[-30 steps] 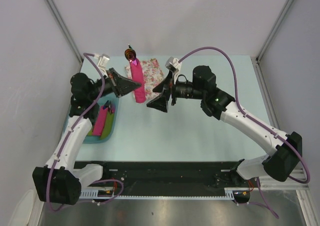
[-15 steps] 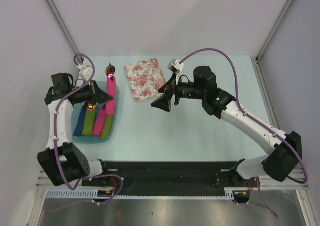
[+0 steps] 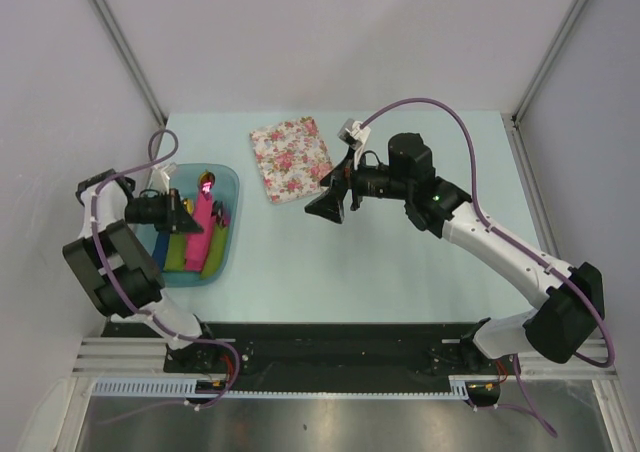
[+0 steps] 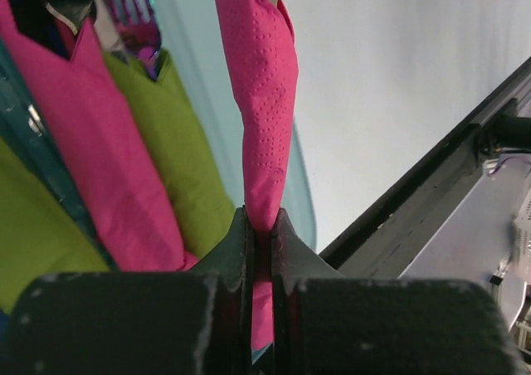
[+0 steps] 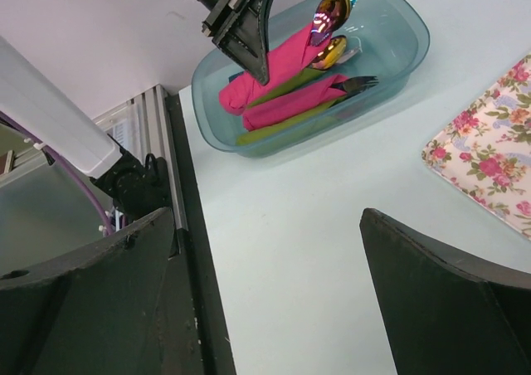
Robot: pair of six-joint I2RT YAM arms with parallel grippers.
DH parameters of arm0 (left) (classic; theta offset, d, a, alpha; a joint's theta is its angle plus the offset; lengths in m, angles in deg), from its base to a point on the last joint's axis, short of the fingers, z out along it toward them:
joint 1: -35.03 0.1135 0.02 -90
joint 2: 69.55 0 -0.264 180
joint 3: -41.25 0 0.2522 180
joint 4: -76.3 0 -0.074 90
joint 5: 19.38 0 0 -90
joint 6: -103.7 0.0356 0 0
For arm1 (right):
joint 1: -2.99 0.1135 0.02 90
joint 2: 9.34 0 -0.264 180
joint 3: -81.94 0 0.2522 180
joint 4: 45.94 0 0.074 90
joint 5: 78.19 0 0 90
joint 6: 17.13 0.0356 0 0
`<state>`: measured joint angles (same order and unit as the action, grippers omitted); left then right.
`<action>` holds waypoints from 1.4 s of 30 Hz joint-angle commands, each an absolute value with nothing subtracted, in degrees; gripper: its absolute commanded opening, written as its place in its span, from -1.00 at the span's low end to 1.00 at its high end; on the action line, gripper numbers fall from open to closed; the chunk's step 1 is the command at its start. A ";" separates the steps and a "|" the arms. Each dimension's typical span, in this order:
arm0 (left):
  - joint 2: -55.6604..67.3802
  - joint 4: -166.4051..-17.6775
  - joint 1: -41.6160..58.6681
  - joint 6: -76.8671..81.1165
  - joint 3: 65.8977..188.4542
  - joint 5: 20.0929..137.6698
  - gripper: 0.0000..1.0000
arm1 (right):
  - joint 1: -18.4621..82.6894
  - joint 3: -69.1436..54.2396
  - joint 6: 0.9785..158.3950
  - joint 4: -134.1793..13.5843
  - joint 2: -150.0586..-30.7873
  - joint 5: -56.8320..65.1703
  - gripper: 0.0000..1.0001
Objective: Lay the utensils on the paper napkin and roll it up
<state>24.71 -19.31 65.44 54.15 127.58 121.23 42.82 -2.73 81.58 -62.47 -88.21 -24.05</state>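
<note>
The paper napkin (image 3: pixel 205 208) is a rolled magenta tube, and my left gripper (image 3: pixel 186 216) is shut on its lower end (image 4: pixel 264 226). The roll (image 5: pixel 284 58) hangs tilted over the blue bin (image 3: pixel 226 172). A shiny red-orange spoon bowl (image 5: pixel 334 7) of the utensils sticks out of its far end; the rest of the cutlery is hidden inside the roll. My right gripper (image 3: pixel 336 204) stands open over the bare table near mid-field, nothing between its fingers (image 5: pixel 431 275).
The bin (image 5: pixel 398 51) at the left edge holds other rolls, pink (image 4: pixel 108 159), green (image 4: pixel 178 159) and blue, with a fork end (image 5: pixel 358 82) showing. A white floral napkin (image 3: pixel 290 159) lies flat just left of my right gripper. The left wall is close to the left arm.
The left arm swung left, carrying the pink roll from beside the floral napkin to over the bin. The right gripper opened slightly wider and stayed in place.
</note>
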 commanded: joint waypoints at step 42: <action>36.71 -33.15 64.12 44.47 120.49 112.28 -0.91 | 42.19 -1.60 78.32 -64.18 -87.04 -22.47 0.99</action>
<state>36.86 -29.06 64.22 45.52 121.53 113.14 42.23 -1.86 79.46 -65.09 -88.65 -23.11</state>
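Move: The left hand holds the rolled pink napkin above the right-hand side of the tray. The place it is taken to is about 1 cm back and about 10 cm below. Of the rolls already lying there, all some 11 cm down, the tray's pink roll is 2 cm back and 1 cm left, the right green roll 3 cm back and 2 cm right, and the left green roll 1 cm back and 7 cm left. From the right hand that place is roughly 30 cm left, 1 cm ahead and 28 cm down. Still pinching the pink napkin roll in its closed fingers, the left hand lowers it about 9 cm into the right side of the tray, towards the pink and green rolls lying there. On the way down it swings a couple of centimetres left and back, then mostly returns, while the wrist tips some 15 degrees so the fingers point more steeply down. ##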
